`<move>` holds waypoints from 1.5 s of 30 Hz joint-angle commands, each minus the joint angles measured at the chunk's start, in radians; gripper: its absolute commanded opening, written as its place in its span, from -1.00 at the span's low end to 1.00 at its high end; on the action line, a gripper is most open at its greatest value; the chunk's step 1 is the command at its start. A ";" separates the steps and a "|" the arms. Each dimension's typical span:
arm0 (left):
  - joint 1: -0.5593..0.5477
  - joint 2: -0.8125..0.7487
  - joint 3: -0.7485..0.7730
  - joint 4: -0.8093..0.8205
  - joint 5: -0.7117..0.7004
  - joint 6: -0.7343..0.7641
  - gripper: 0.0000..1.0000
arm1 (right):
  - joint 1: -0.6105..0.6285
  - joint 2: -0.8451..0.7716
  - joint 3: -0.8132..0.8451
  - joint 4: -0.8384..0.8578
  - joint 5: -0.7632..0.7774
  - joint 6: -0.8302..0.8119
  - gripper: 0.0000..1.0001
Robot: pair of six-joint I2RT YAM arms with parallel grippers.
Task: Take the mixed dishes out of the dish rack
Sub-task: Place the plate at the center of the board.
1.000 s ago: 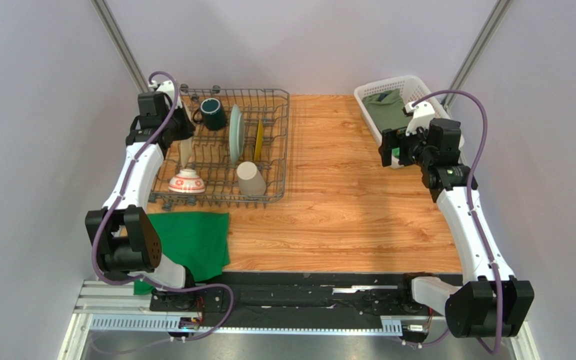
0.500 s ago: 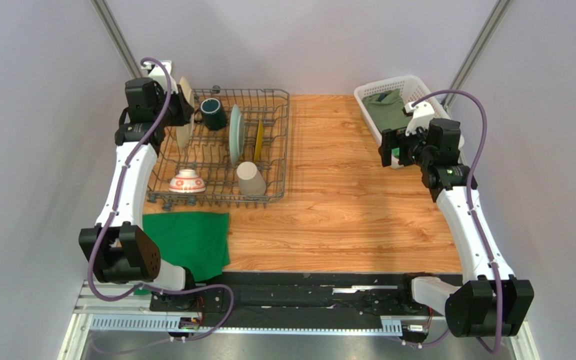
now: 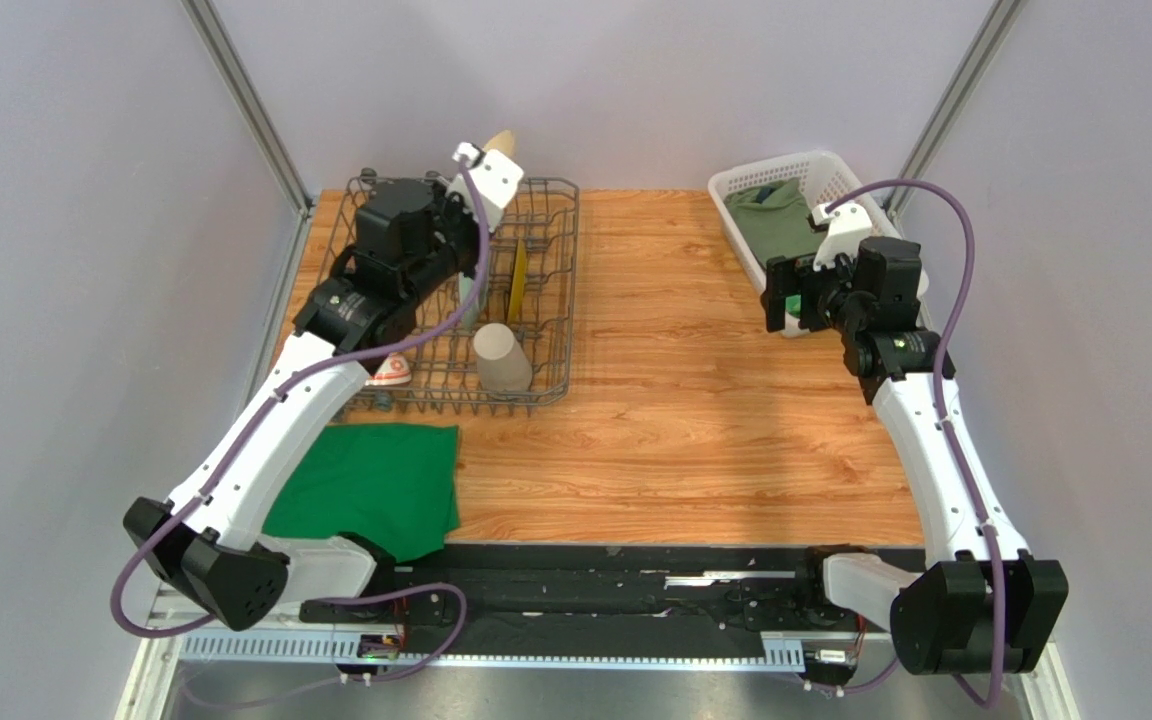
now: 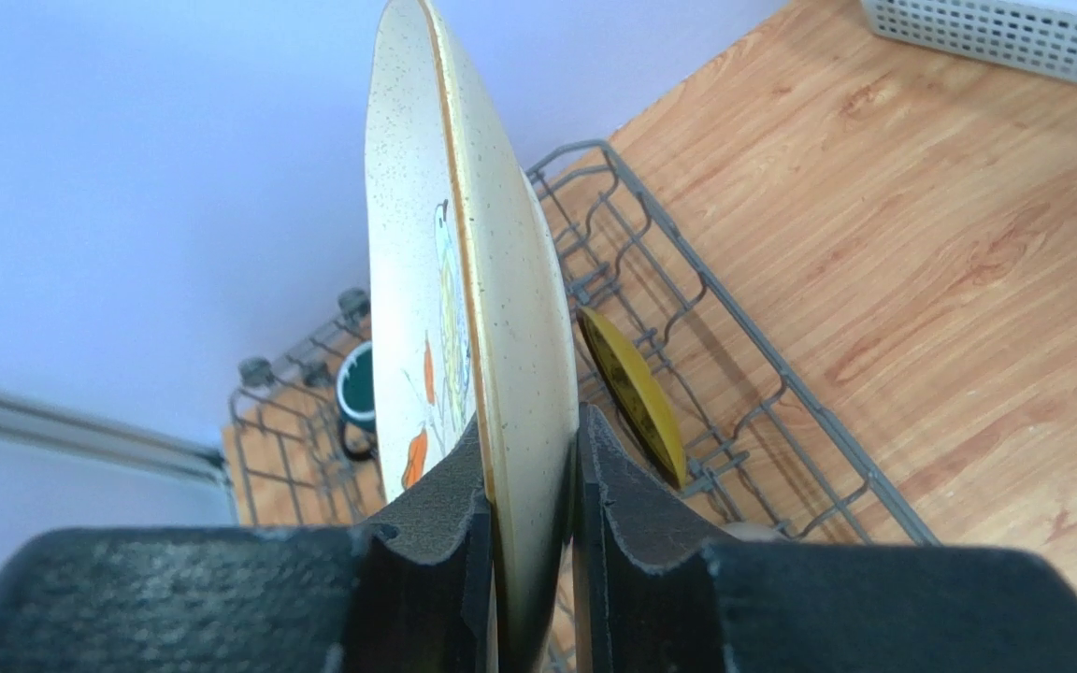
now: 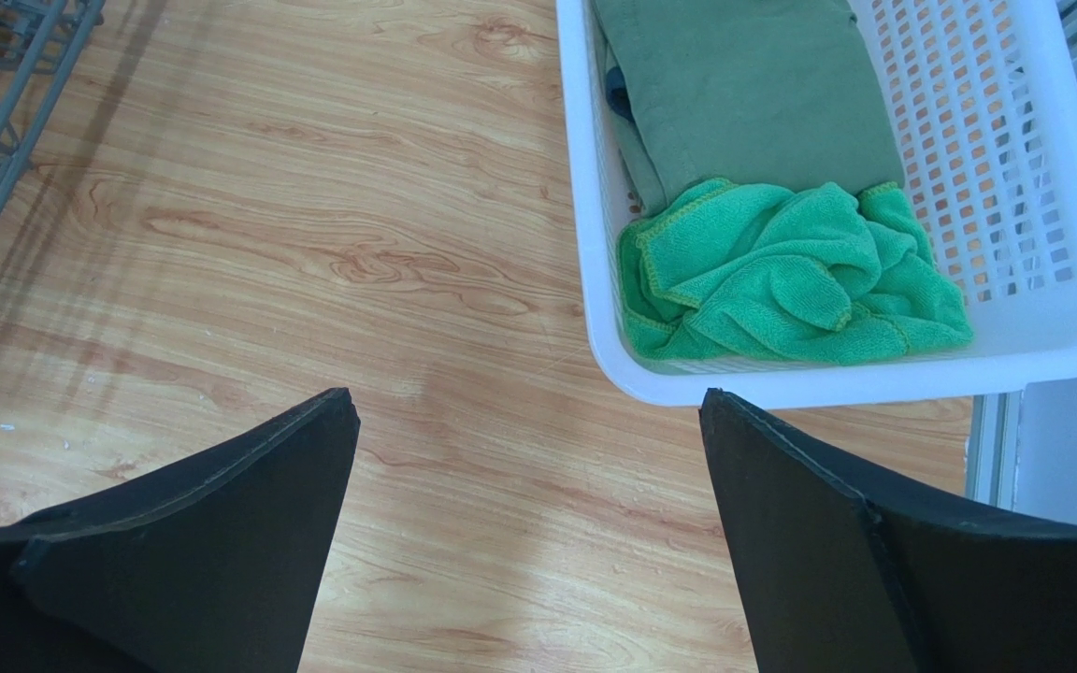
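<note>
My left gripper (image 4: 527, 435) is shut on the rim of the cream plate (image 4: 467, 281), which stands on edge with orange painting on its inner face. In the top view the cream plate (image 3: 501, 144) is held high over the far edge of the dish rack (image 3: 555, 285). The rack holds a yellow plate (image 3: 516, 281), a beige cup (image 3: 503, 359) and a red-and-white bowl (image 3: 391, 365) partly under my arm. The left wrist view shows the dark green mug (image 4: 358, 393) below. My right gripper (image 5: 530, 421) is open over bare table, with nothing between its fingers.
A white lattice basket (image 3: 740, 188) with green cloths stands at the far right, just beyond my right gripper (image 3: 781, 296). A dark green cloth (image 3: 372, 480) lies flat at the near left, in front of the rack. Grey walls close in on both sides.
My left arm has swung from the rack's left side up and to the right, carrying the cream plate above the rack's far edge. The right arm has not moved.
</note>
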State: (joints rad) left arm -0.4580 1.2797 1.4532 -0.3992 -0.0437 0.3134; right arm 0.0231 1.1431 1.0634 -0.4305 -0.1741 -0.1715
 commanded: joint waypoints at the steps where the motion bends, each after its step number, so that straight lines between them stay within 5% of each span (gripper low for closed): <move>1: -0.164 -0.057 -0.008 0.221 -0.214 0.267 -1.00 | 0.001 -0.032 0.023 0.041 0.082 0.038 0.97; 7: -0.413 0.046 -0.126 0.452 -0.410 0.547 -1.00 | -0.002 -0.040 0.032 0.050 0.173 0.073 0.96; 19: -0.597 0.365 -0.143 0.709 -0.463 0.749 -1.00 | -0.051 -0.054 0.033 0.053 0.231 0.093 0.97; 36: -0.622 0.776 -0.027 0.899 -0.444 0.834 -1.00 | -0.100 -0.065 0.035 0.050 0.229 0.107 0.98; 45: -0.584 0.860 0.058 0.812 -0.394 0.787 -1.00 | -0.124 -0.062 0.030 0.044 0.188 0.110 0.98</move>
State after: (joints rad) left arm -1.0637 2.1628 1.4021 0.3023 -0.4347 1.0840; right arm -0.0891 1.0977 1.0634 -0.4263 0.0410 -0.0746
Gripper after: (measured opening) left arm 0.241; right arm 0.989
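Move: The cream plate is already in my left fingers, on edge above the rack. The clear middle of the board lies about 27 cm to the right, 6 cm farther out and some 37 cm below. Under this hand, the yellow plate stands 14 cm ahead and 3 cm right, the mint plate 14 cm ahead and 4 cm left, the beige cup almost straight below. The white basket's middle is 19 cm right of that clear spot and 17 cm farther out. From my right hand the spot lies 16 cm left, 9 cm ahead, 23 cm down. Keeping my pinch on the plate's rim, I swing my left hand right, out of the rack's area and over the clear board, then sink with it, about 28 cm each way, easing off at the end. On the way I roll the hand some 50 degrees, its left side rising, and turn it clockwise, tipping the plate from on edge towards face-up. My empty, open right hand shifts about 7 cm right, turning some 20 degrees clockwise. ##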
